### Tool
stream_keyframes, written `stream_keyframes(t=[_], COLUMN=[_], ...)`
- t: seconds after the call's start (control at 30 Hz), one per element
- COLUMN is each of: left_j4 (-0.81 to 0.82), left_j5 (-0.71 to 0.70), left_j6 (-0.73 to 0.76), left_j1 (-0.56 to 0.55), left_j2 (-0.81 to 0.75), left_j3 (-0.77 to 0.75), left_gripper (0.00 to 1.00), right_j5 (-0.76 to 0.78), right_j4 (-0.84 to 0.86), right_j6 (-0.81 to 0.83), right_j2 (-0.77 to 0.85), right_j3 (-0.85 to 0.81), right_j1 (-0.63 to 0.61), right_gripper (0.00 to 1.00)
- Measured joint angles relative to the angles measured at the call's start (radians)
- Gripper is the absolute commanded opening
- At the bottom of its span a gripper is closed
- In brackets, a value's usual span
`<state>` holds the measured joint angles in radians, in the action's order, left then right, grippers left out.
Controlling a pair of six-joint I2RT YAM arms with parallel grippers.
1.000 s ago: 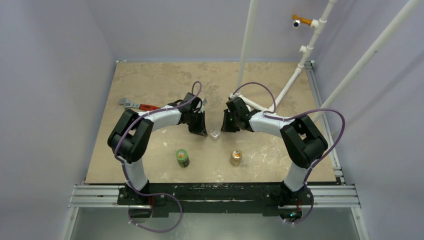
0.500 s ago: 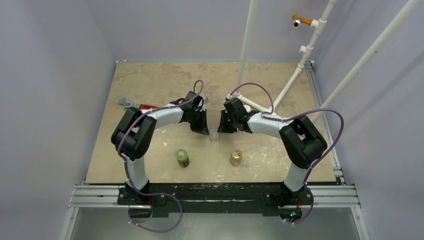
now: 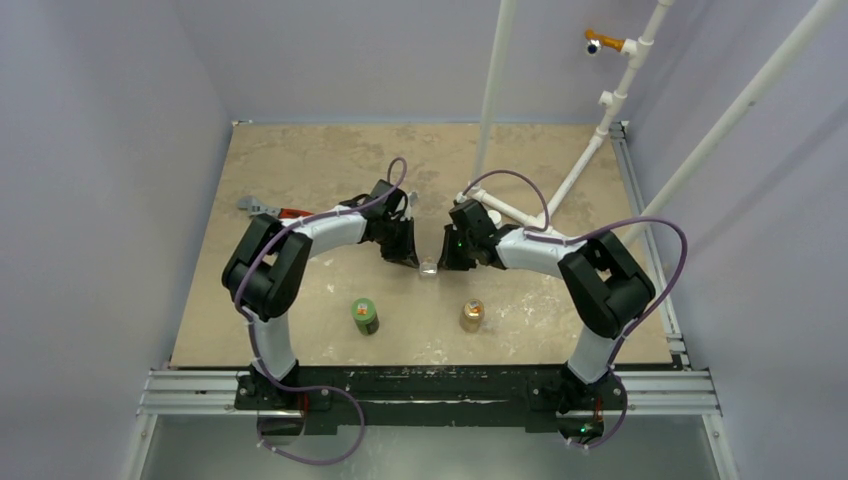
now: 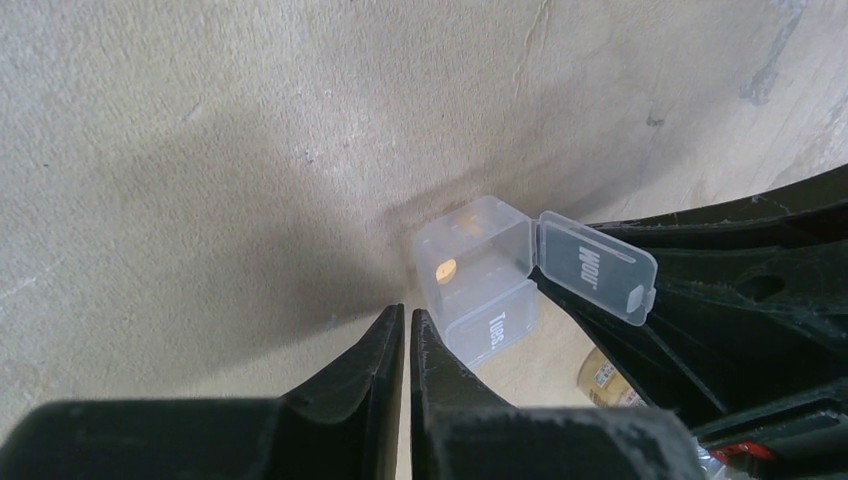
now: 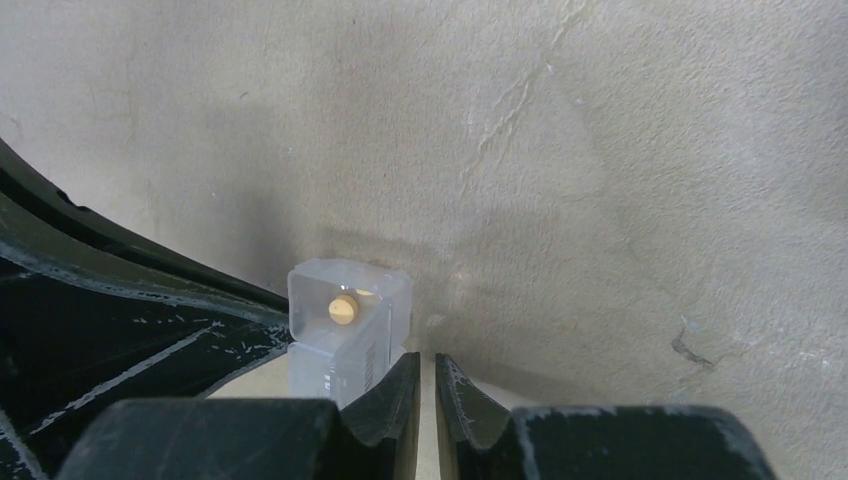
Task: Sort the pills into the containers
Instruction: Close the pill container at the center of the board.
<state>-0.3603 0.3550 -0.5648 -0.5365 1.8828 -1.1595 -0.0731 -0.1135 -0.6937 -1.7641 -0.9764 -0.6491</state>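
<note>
A small clear case (image 4: 480, 275) lies on the table between my two grippers, its "Mon" lid (image 4: 597, 265) flipped open. One pale orange pill (image 4: 446, 269) sits inside the open compartment; the same pill (image 5: 343, 308) shows through the case (image 5: 350, 330) in the right wrist view. From above the case (image 3: 429, 267) is a tiny clear block. My left gripper (image 4: 407, 318) is shut with nothing in it, tips just left of the case. On the case's other side my right gripper (image 5: 427, 365) is shut and empty too, one finger against the case. Both grippers (image 3: 408, 258) (image 3: 446, 262) flank it from above.
A green bottle (image 3: 365, 315) and a tan-orange bottle (image 3: 472, 315) stand nearer the arm bases. A red-handled tool (image 3: 275, 211) lies at the left. White poles (image 3: 495, 90) rise behind the right arm. The tan bottle (image 4: 605, 375) shows under the open lid.
Both grippers have closed in on the case, the left moving right and the right moving left. The case has shifted very slightly left.
</note>
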Motion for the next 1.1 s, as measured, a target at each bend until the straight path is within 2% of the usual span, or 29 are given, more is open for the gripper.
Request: stream_keyframes(t=[0.5, 1.1], left_j4=[-0.013, 0.016], left_j5=[0.035, 0.068], left_j6=[0.002, -0.002], left_j1=[0.004, -0.008], left_j2=[-0.129, -0.060], left_j3=[0.038, 0.048], left_gripper=[0.30, 0.32], right_j5=[0.015, 0.028], right_j4=[-0.029, -0.032], right_j6=[-0.007, -0.006], right_j2=[0.117, 0.138], right_j3=[0.028, 0.031], right_j1=[0.031, 0.057], right_gripper=[0.13, 0.15])
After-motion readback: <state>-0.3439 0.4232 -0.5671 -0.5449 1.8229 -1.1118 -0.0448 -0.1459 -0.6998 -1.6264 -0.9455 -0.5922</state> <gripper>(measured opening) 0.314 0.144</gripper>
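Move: The open pill container sits between my two hands. From my left fingertips it is about 2 cm to the right, 1 cm back and slightly below; from my right fingertips it is some 2 cm to the left, 1 cm back and slightly below. From my left hand, the green-capped bottle stands about 9 cm left and 11 cm back, and the brown bottle roughly 9 cm right and 11 cm back. I lift my left hand about 4 cm off the container's left end while spreading its shut fingers to about a third. Then I lower it again by just over 2 cm, a little farther back, so the open fingertips stand around that end. Meanwhile my right hand backs off, up about 4 cm and some 2.5 cm right, easing slightly forward, its fingers almost shut, and then waits there. ##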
